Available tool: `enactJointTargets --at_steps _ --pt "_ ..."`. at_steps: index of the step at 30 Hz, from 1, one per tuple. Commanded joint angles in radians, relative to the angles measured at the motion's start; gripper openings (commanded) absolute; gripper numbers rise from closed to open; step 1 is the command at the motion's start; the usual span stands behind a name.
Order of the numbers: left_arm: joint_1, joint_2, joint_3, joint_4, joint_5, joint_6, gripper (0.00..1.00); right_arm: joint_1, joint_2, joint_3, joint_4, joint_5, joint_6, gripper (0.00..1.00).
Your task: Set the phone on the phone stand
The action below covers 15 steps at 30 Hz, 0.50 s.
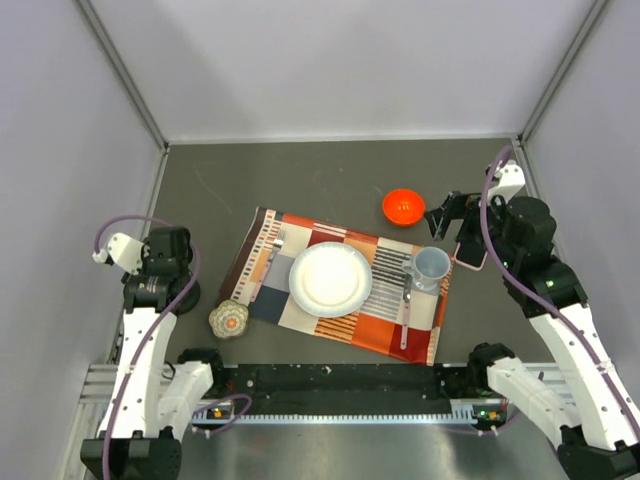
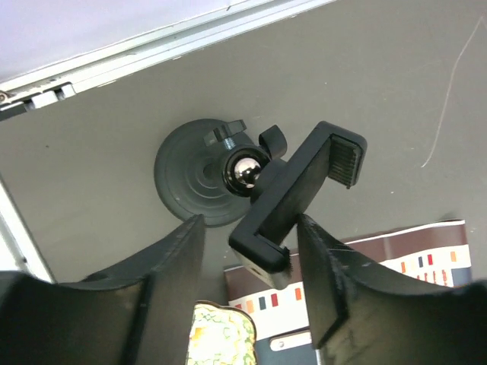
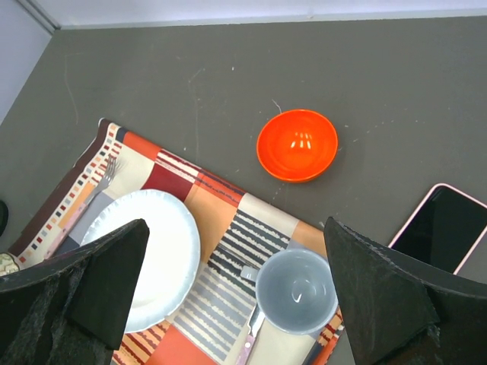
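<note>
The phone (image 1: pixel 471 246), black screen with a pink edge, lies flat on the dark table to the right of the placemat; it also shows at the right edge of the right wrist view (image 3: pixel 444 228). My right gripper (image 1: pixel 452 215) (image 3: pixel 236 228) is wide open and empty, hovering behind the mug and to the left of the phone. The black phone stand (image 2: pixel 199 173) has a disc base, a shiny ball joint and a clamp holder (image 2: pixel 300 186); its base shows in the top view (image 1: pixel 188 296). My left gripper (image 1: pixel 168 282) (image 2: pixel 249 228) is open, its fingers flanking the holder's lower end.
A patterned placemat (image 1: pixel 300 235) carries a white plate (image 1: pixel 330 279), a pale blue mug (image 1: pixel 431 266) and cutlery. An orange-red bowl (image 1: pixel 403 206) sits behind the mat. A small floral dish (image 1: pixel 228 320) lies at the mat's near left corner. Walls enclose the table.
</note>
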Motion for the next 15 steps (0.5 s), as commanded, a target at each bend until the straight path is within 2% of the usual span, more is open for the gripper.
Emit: enactJointTargets --at_steps 1,2,5,8,15 --pt "0.006 -0.028 -0.018 0.053 -0.014 -0.065 0.52 -0.003 -0.016 0.004 0.047 -0.014 -0.01 0.99" --pt "0.006 -0.029 -0.021 0.054 -0.02 -0.068 0.48 -0.003 -0.016 0.002 0.046 -0.016 -0.01 0.99" --pt "0.006 -0.042 -0.034 0.061 -0.042 -0.072 0.43 -0.003 -0.016 -0.001 0.046 -0.016 -0.011 0.99" --pt "0.006 -0.055 -0.04 0.057 -0.066 -0.076 0.32 -0.003 -0.012 0.007 0.049 -0.008 -0.017 0.99" --pt "0.008 -0.086 -0.021 0.073 -0.115 -0.031 0.0 -0.003 0.017 0.001 0.064 -0.054 0.009 0.99"
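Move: The near end of the phone stand's black clamp already sits between the left hand's parted fingertips; the stand's middle lies about 1 cm ahead, 2 cm left and 4 cm below. The flower-shaped dish is some 7 cm back and 8 cm right, 9 cm lower. The fork lies about 7 cm ahead and 20 cm right, 11 cm down. From the right hand, the stand is roughly 68 cm left, 5 cm back and 15 cm below. The phone stand's clamp is pinched at its near end as the left fingers close from a bit over half open to about a third and stop on it, their grip effort rising. The left hand stays nearly in place, easing up less than 1 cm while its fingers tip upward by some 5 degrees. ##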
